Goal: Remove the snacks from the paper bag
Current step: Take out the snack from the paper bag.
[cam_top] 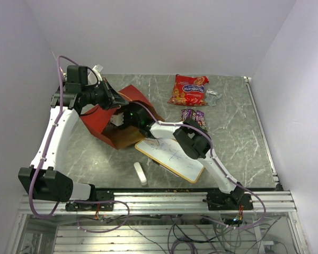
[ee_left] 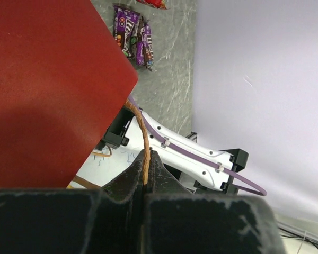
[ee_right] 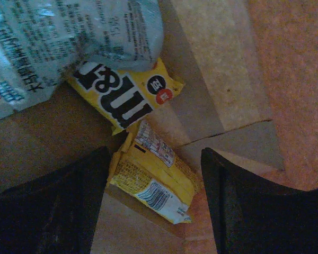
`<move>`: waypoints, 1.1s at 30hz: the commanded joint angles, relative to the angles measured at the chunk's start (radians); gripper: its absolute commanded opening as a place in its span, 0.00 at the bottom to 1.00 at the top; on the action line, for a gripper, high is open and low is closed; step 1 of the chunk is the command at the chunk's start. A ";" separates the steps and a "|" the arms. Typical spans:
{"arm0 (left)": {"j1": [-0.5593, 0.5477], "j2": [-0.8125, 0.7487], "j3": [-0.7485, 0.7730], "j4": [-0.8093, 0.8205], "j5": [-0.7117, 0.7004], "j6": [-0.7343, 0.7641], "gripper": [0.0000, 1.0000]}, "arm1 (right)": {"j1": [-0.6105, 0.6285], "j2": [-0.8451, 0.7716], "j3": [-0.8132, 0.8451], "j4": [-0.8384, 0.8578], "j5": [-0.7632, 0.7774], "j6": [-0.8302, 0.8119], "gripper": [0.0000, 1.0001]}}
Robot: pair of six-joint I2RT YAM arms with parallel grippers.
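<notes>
The red paper bag [cam_top: 103,124] lies on its side, mouth toward the right arm. My left gripper [ee_left: 147,159] is shut on its twine handle [ee_left: 144,137], beside the red wall [ee_left: 47,90]. My right gripper [ee_right: 153,203] is inside the bag, on its kraft floor [ee_right: 217,79], and open. A yellow candy pack [ee_right: 153,177] lies between its fingers [ee_right: 53,206], and a second yellow pack [ee_right: 124,92] and a silvery packet [ee_right: 69,37] lie beyond. Outside the bag lie a red-orange snack bag [cam_top: 189,90], a silvery wrapper [cam_top: 213,97] and purple packs [cam_top: 194,117].
A white whiteboard [cam_top: 169,157] lies under the right arm's forearm, just in front of the bag. A small white eraser stick [cam_top: 140,173] sits near the table's front edge. Walls close in the table at the back and on both sides.
</notes>
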 commanded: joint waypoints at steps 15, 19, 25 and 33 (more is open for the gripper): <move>-0.009 -0.068 0.030 -0.013 -0.021 -0.042 0.07 | -0.022 0.138 0.136 0.003 0.166 0.112 0.38; -0.009 -0.074 0.027 -0.018 -0.033 -0.057 0.07 | -0.022 0.134 0.154 0.000 0.148 0.118 0.19; -0.009 -0.073 0.048 -0.023 -0.059 -0.075 0.07 | -0.021 0.085 0.124 0.010 0.088 0.137 0.01; -0.009 -0.058 0.031 0.060 -0.091 -0.118 0.07 | -0.018 -0.096 -0.054 0.033 -0.020 0.221 0.00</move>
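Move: A yellow M&M packet lies deep in the paper bag, about 4 cm ahead of the right hand, neither left nor right, 2 cm lower. A second yellow M&M packet is some 5 cm to this hand's left and 1 cm back. A silvery packet lies about 7 cm left and 5 cm back. From the left hand, up at the bag's handle, the first packet is roughly 14 cm ahead, 5 cm left and 27 cm below. The near yellow M&M packet gets its edge pinched: the right hand, fingers well open, pushes about 3 cm farther forward into the bag, sinking 1–2 cm and turning some 10 degrees clockwise. There its fingers shut completely, and it then starts drawing back by about 1.5 cm. The left hand keeps its hold on the bag's handle. ##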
